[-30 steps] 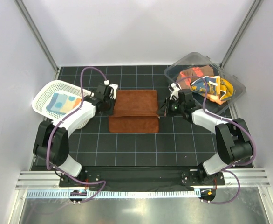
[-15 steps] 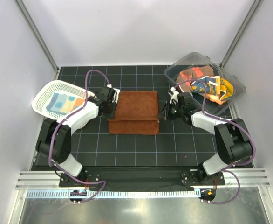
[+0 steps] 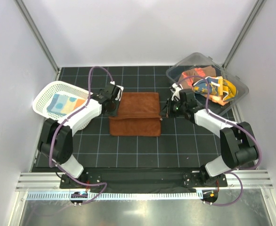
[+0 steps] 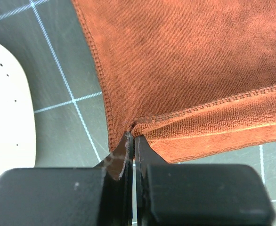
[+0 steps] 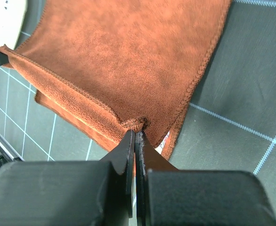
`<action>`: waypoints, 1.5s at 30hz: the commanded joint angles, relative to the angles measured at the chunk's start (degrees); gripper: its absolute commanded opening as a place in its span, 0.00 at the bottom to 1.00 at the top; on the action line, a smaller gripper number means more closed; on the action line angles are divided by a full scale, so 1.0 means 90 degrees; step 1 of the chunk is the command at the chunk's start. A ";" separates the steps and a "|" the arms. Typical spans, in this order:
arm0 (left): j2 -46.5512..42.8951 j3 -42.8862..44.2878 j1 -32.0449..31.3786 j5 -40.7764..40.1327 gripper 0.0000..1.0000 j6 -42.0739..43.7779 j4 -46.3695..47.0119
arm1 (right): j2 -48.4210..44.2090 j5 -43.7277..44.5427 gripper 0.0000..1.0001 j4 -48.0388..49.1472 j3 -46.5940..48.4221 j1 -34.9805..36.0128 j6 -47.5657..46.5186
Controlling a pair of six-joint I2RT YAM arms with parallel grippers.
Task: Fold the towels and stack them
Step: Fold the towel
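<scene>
A rust-brown towel (image 3: 137, 104) lies doubled over on the black grid mat in the middle. A strip of its lower layer shows along the near side. My left gripper (image 3: 113, 112) is shut on the left corner of the upper layer's hemmed edge, seen close in the left wrist view (image 4: 134, 134). My right gripper (image 3: 162, 115) is shut on the right corner of that edge (image 5: 135, 131). The hem runs taut between the two grips. Several orange, yellow and blue towels (image 3: 207, 84) lie crumpled in the clear bin. One folded spotted towel (image 3: 65, 104) rests in the white basket.
The white mesh basket (image 3: 46, 94) stands at the left edge of the mat, close beside my left arm. The clear plastic bin (image 3: 196, 56) sits at the back right, just behind my right arm. Grey walls and metal posts enclose the mat.
Both grippers stay shut on their corners. The left wrist has shifted slightly to the right, and the held edge has barely moved.
</scene>
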 commanded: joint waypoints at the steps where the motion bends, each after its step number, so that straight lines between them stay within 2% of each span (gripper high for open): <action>1: -0.0269 0.0164 -0.0027 -0.0445 0.00 -0.0041 -0.0393 | -0.0368 0.0272 0.01 -0.0352 0.0138 0.0016 -0.0167; 11: -0.0132 -0.0579 -0.0047 -0.0416 0.00 -0.0197 -0.0228 | -0.0593 0.0321 0.01 0.0029 -0.0673 0.0124 0.0019; 13: -0.0006 -0.0667 -0.0047 -0.0358 0.01 -0.0236 -0.0227 | -0.0427 0.0195 0.01 0.0146 -0.0771 0.0124 0.0067; 15: 0.0063 -0.0686 -0.0085 -0.0319 0.06 -0.0236 -0.0237 | -0.0290 0.0146 0.02 0.0224 -0.0859 0.0182 0.0126; 20: 0.0054 -0.0608 -0.0154 -0.0406 0.26 -0.0236 -0.0451 | -0.0318 0.0204 0.14 0.0411 -0.1015 0.0358 0.0146; 22: -0.0053 -0.0598 -0.0154 -0.0465 0.31 -0.0236 -0.0588 | -0.0561 0.0379 0.23 0.0071 -0.1064 0.0407 0.0126; 23: -0.0112 -0.0579 -0.0164 -0.0484 0.39 -0.0265 -0.0637 | -0.0679 0.0496 0.27 -0.0077 -0.1074 0.0407 0.0107; 24: -0.0257 -0.0569 -0.0164 -0.0485 0.42 -0.0275 -0.0686 | -0.0786 0.0613 0.37 -0.0262 -0.1064 0.0398 0.0049; 27: -0.0618 -0.0598 -0.0154 -0.0416 0.46 -0.0421 -0.0735 | -0.1236 0.0907 0.43 -0.0936 -0.0967 0.0407 -0.0020; 29: -0.0698 -0.0530 -0.0154 -0.0290 0.48 -0.0597 -0.0687 | -0.1421 0.1024 0.44 -0.1356 -0.0870 0.0398 0.0067; 32: -0.0543 -0.0375 -0.0154 0.0081 0.55 -0.0792 -0.0550 | -0.1442 0.0986 0.43 -0.1378 -0.0684 0.0407 0.0165; 38: -0.0064 -0.0276 -0.0164 0.0375 0.56 -0.0988 -0.0140 | -0.0769 0.0849 0.47 -0.1358 -0.0011 0.0407 -0.0040; 41: 0.0268 -0.0082 -0.0164 0.0326 0.56 -0.0940 -0.0081 | -0.0204 0.0606 0.47 -0.1260 0.0331 0.0456 -0.0069; 45: 0.0639 0.0046 -0.0164 0.0326 0.56 -0.0871 -0.0091 | -0.0007 0.0565 0.46 -0.1182 0.0430 0.0612 -0.0157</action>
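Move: Each hand already pinches one end of the brown towel's upper hem, a few centimetres off the table. The lower layer's near-left corner lies about 9 cm back from the left hand, 1 cm to its left and 4 cm below; the near-right corner lies roughly 9 cm straight back from the right hand and 4 cm below. The white basket's middle is some 23 cm left of the left hand and 5 cm farther out, the grey bin's 21 cm right of the right hand and 14 cm out. Back and down, about 4 cm each way, both hands together draw the pinched hem towards the towel's near edge, then spread their fingers and let go there, the left slightly first. Both rise 2 to 3 cm; then the left shifts right and sinks again beside its corner with its fingers steepening, while the right comes some 3 cm forward and begins to sink, fingers open. ##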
